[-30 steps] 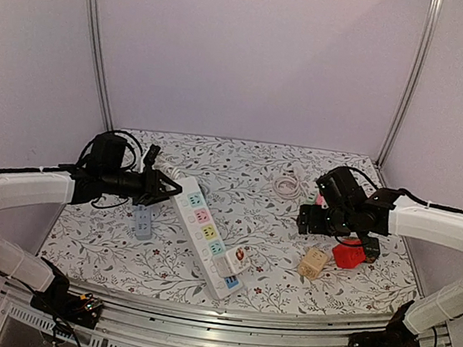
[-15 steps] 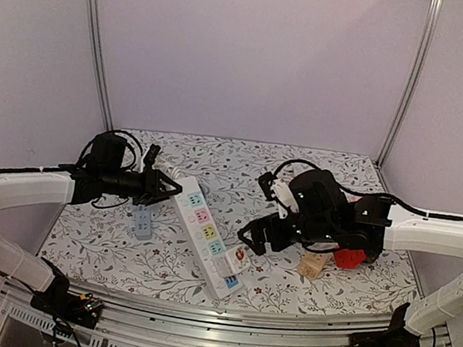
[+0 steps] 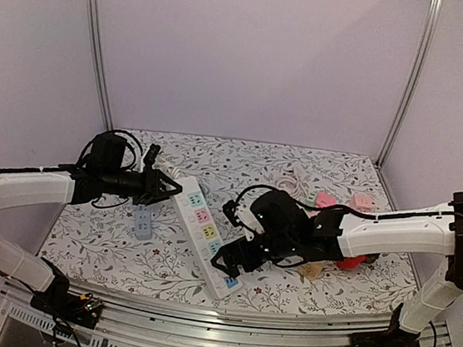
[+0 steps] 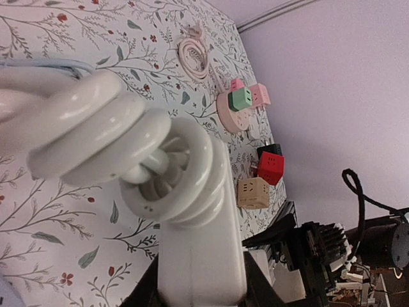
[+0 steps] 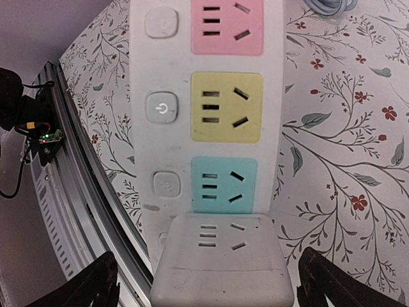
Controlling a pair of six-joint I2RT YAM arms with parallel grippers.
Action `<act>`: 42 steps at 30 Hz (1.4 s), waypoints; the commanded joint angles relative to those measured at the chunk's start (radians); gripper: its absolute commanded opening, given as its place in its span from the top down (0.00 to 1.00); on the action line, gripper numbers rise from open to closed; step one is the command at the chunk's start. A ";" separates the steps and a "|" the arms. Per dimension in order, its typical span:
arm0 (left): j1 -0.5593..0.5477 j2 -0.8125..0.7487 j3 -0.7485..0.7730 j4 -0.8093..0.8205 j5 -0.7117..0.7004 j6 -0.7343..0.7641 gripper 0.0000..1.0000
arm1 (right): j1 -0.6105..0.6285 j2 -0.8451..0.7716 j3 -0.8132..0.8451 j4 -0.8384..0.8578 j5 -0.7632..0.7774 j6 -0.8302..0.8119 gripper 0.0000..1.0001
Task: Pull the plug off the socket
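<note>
The socket is a long white power strip (image 3: 201,220) with coloured outlets, lying diagonally on the floral table. My left gripper (image 3: 163,189) is shut on its far end, where the thick white cable (image 4: 128,147) coils; black fingers (image 4: 148,289) press both sides of the strip (image 4: 198,256). The plug (image 5: 220,262) is a white block with slots on top, seated at the strip's near end just below the teal outlet (image 5: 223,185). My right gripper (image 5: 214,281) stands open, one finger (image 5: 96,284) on either side of the plug with a gap to each. In the top view my right gripper (image 3: 234,262) covers the plug.
A red cube (image 3: 354,259) and a tan cube (image 3: 312,271) sit partly hidden under the right arm. Pink adapters (image 3: 325,199) and a coiled white cord (image 3: 289,183) lie at the back right. A small grey strip (image 3: 143,224) lies left of the power strip. The metal table rail (image 5: 77,192) runs close by.
My right arm has swung left from the cubes to the near end of the power strip, its jaws open around the plug. The left arm has not moved.
</note>
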 commanded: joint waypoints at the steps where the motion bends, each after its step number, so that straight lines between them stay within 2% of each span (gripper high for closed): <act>1: 0.015 -0.009 -0.019 0.030 -0.058 0.122 1.00 | 0.004 0.050 0.025 0.049 -0.059 0.012 0.07; 5: 0.015 -0.013 -0.019 0.034 -0.045 0.134 1.00 | 0.004 0.072 0.027 0.059 -0.070 0.013 0.22; 13: 0.016 -0.025 -0.022 0.047 -0.008 0.160 1.00 | -0.037 0.076 -0.031 0.152 -0.158 0.052 0.63; 15: 0.016 -0.030 -0.026 0.057 0.005 0.168 1.00 | -0.052 0.073 -0.048 0.188 -0.199 0.071 0.69; 18: 0.016 -0.040 -0.035 0.074 0.018 0.175 1.00 | -0.067 0.073 -0.067 0.247 -0.245 0.098 0.71; 22: 0.015 -0.048 -0.040 0.064 -0.002 0.167 1.00 | -0.065 0.066 -0.067 0.239 -0.203 0.104 0.71; 28: 0.023 -0.043 -0.005 -0.100 -0.146 0.157 1.00 | -0.003 0.033 -0.016 0.072 0.071 0.079 0.75; 31: 0.036 -0.043 -0.007 -0.121 -0.180 0.142 1.00 | 0.043 0.031 0.035 -0.022 0.235 0.062 0.77; 33: 0.044 -0.037 -0.007 -0.126 -0.184 0.139 1.00 | 0.062 0.037 0.068 -0.069 0.293 0.055 0.77; 39: 0.050 -0.034 -0.010 -0.130 -0.180 0.153 1.00 | 0.073 0.058 0.097 -0.114 0.355 0.087 0.76; 42: 0.049 -0.042 -0.012 -0.125 -0.165 0.179 1.00 | 0.058 0.049 0.096 -0.111 0.314 0.101 0.76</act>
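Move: The white plug on the power strip sits almost between the right gripper's open fingers, about 1 cm to its left and 2 cm below. The teal socket is about 4 cm ahead and 3 cm left of that hand, and the tan cube some 21 cm right and 2 cm ahead, both about 5 cm lower. From the left gripper, which holds the strip's far end, the plug lies roughly 14 cm back, 16 cm right and 6 cm lower. Sink the right gripper about 2 cm with a 1 cm shift left, and pinch the white plug between its fingers. Keep hold and rock the plug: tilt the hand about 10 degrees, its left side rising and front dipping, then swing back past the start by as much, turning slightly clockwise. Hold the strip with the left gripper, letting it rise 1 cm, sink again and ease 1 cm left. ##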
